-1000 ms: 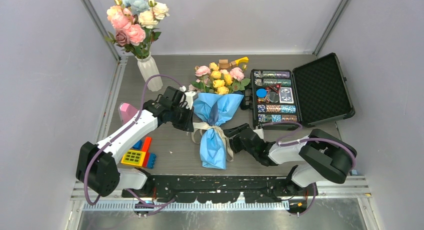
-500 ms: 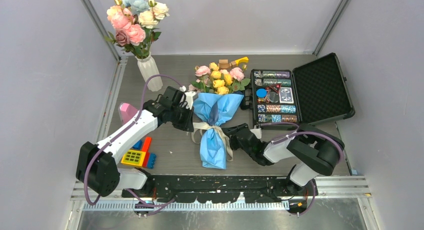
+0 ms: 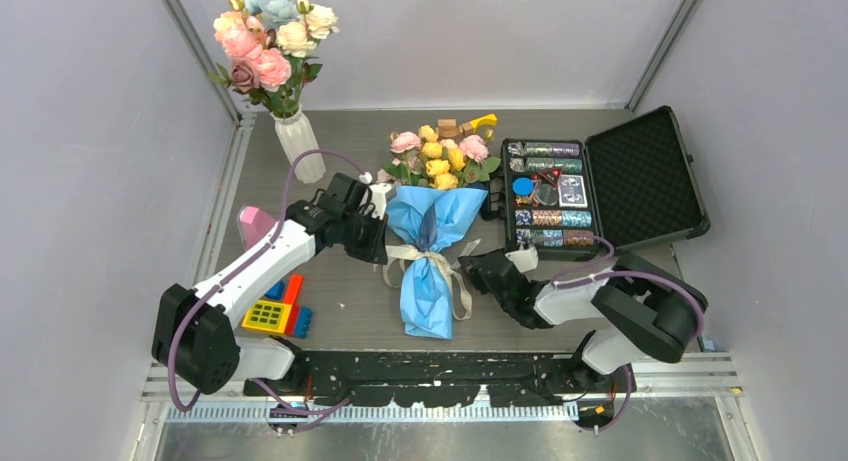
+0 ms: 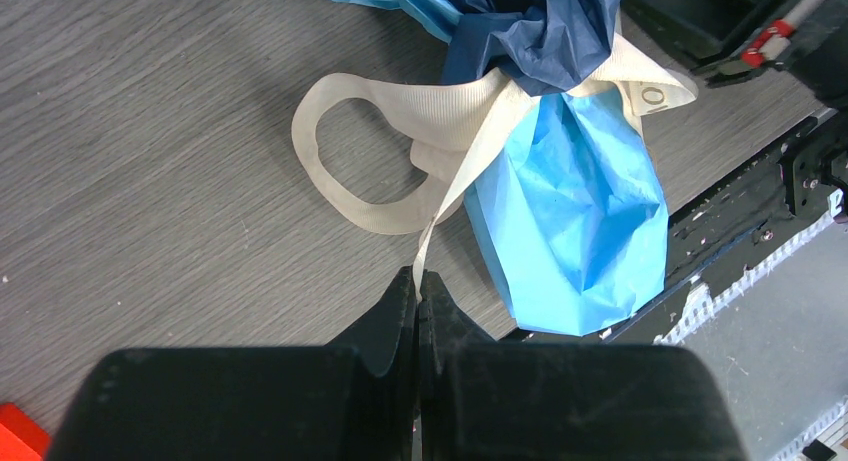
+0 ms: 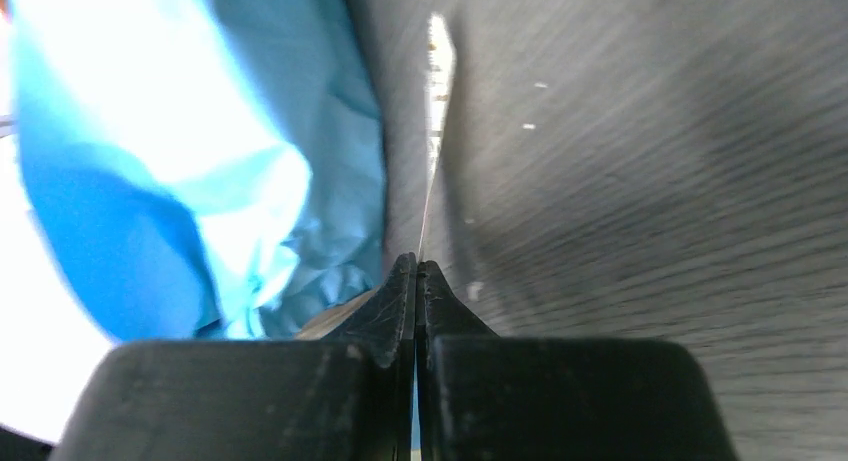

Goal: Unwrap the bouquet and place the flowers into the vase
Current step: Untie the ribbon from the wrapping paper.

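The bouquet (image 3: 430, 243) lies mid-table in light blue paper (image 4: 570, 201), with a cream ribbon (image 4: 470, 121) tied round its waist. Its flowers (image 3: 440, 156), yellow and pink roses, point to the back. My left gripper (image 3: 381, 249) is at the bouquet's left side, shut on a ribbon tail that runs into its tips (image 4: 417, 277). At the right side my right gripper (image 3: 478, 264) is shut on the other tail, which shows edge-on above its tips (image 5: 416, 266). The white ribbed vase (image 3: 300, 149) stands at the back left and holds bigger blooms.
An open black case of poker chips (image 3: 600, 186) lies right of the bouquet. A pink cone block (image 3: 254, 224) and coloured toy bricks (image 3: 280, 309) sit under the left arm. Small wooden and yellow pieces (image 3: 466, 126) lie behind the flowers.
My right gripper has shut on the right ribbon tail and drawn back a little to the right. The left arm and the bouquet have not moved.
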Controlling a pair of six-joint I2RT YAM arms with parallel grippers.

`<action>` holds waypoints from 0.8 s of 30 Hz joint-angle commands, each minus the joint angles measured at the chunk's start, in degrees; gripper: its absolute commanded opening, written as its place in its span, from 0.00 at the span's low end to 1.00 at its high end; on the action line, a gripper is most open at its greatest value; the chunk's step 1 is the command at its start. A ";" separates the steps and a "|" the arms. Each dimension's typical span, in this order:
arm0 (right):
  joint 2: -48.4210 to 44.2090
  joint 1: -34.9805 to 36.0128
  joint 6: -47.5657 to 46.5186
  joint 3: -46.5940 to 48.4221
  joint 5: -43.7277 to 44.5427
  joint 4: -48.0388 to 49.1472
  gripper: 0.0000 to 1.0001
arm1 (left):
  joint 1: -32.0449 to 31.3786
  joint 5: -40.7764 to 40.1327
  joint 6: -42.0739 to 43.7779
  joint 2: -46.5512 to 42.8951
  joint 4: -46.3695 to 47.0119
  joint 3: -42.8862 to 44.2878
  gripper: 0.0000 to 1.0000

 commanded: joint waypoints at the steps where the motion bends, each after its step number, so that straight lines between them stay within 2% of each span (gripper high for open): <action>1: -7.60 -0.01 -11.61 2.20 7.36 -2.88 0.00 | 0.31 -0.18 1.04 -1.26 0.15 -0.11 0.00; 7: -11.89 -0.05 -22.26 2.79 9.80 -2.89 0.00 | 0.29 0.02 1.21 -1.67 0.25 -0.26 0.00; 17: -13.57 0.60 -39.88 3.78 10.06 1.74 0.00 | 0.32 0.11 1.57 -3.39 0.79 -0.55 0.00; 21: -15.11 1.08 -48.91 6.55 11.84 -3.16 0.00 | 0.32 -0.09 1.57 -3.63 0.79 -0.58 0.00; 24: -15.54 1.13 -51.44 9.02 13.73 -7.12 0.00 | 0.32 -0.37 1.57 -3.70 0.63 -0.54 0.00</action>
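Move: The right hand already pinches one ribbon tail; the ribbon's knot on the wrapping paper lies about 6 cm to its left, 2 cm ahead and 2 cm higher. The open case is centred roughly 18 cm right and 13 cm ahead, and the bouquet's flowers about 20 cm ahead and 4 cm left. The left hand holds another ribbon strand, with the knot some 8 cm right, 2 cm ahead and 7 cm below. Right hand lifts the pinched ribbon tail about 8 cm, rolling some 30 degrees, while left keeps its strand. ##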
